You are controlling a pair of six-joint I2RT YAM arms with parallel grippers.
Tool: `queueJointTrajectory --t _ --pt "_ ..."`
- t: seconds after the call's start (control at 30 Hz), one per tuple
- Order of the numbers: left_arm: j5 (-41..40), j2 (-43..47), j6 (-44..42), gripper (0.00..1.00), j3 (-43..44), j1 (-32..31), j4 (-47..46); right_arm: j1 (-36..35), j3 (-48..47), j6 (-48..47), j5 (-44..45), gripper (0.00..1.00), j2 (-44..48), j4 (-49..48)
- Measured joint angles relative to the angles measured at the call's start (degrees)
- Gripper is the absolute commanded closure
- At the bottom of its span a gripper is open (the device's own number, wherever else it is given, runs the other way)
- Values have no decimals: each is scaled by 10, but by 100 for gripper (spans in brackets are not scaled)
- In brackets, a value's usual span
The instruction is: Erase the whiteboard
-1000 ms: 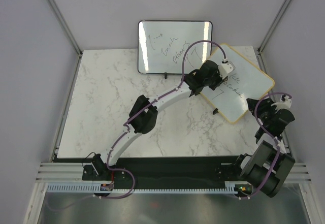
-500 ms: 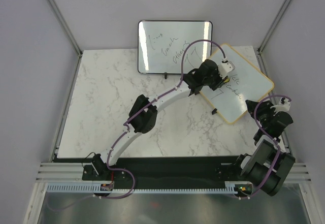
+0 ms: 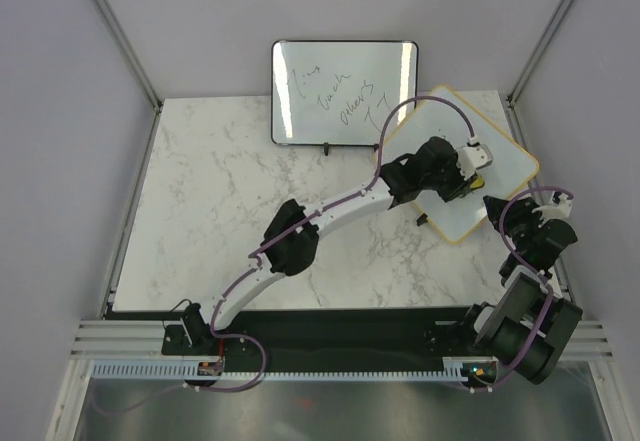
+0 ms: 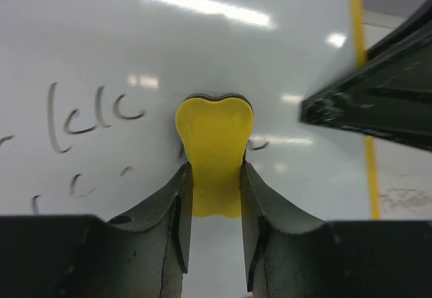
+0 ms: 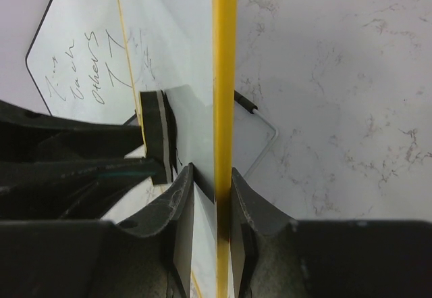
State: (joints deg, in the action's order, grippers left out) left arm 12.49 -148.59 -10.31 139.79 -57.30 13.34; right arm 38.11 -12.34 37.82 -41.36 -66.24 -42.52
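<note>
The whiteboard (image 3: 510,166), tan-framed, lies skewed at the table's right. My left gripper (image 3: 479,159) is over its middle, shut on a yellow eraser (image 4: 214,146) whose face presses on the white surface (image 4: 101,48). Black handwriting (image 4: 88,112) shows left of the eraser. In the right wrist view the eraser (image 5: 156,136) appears edge-on against the board. My right gripper (image 3: 497,207) sits at the board's near right edge, and its jaws stand on either side of the yellow-tan frame (image 5: 223,75), shut on it (image 5: 212,176).
A black-framed whiteboard (image 3: 345,91) with writing stands upright at the table's back edge, also seen in the right wrist view (image 5: 81,61). A small black foot (image 3: 423,219) sticks out at the tan board's near edge. Marble tabletop (image 3: 220,201) extends left.
My left gripper has slid the eraser rightward and nearer across the tan-framed board. The right gripper's jaws have closed in on the board's edge.
</note>
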Motion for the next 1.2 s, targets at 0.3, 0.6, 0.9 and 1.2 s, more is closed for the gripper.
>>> queueJointTrajectory --t 0.3,0.6,0.9,1.2 --pt "-15 -5 31 98 17 -45 -1 1 1 -1 2 100 12 10" --pt "-55 -27 16 98 46 31 -2 0 2 -1 5 100 14 12" --pt "-78 -40 -10 98 49 105 16 -1 2 -1 0 100 21 9" --pt "-48 -36 -34 98 50 71 27 -1 5 -1 8 100 29 9"
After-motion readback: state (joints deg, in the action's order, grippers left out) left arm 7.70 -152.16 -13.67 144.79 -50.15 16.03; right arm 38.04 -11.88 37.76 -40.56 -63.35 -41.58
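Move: The left gripper already holds the yellow eraser on the tilted whiteboard. The leftover marks of the lower writing line lie about 5 cm ahead and 4 cm left of it, roughly level. The upper line's "clc" is some 6 cm ahead and 2 cm left, the "7" about 1 cm ahead, 9 cm left and 5 cm lower. From the right gripper, which pinches the board's near edge, the leftover marks are about 10 cm ahead and 8 cm left. Keep the eraser against the board and finish the stroke back and right towards the near edge, about 6 cm. Then sweep the left gripper forward and left along the lower line, some 20 cm, turning it about 20 degrees counter-clockwise, and start back again by roughly 5 cm. Hold the board's near edge still with the right gripper. ##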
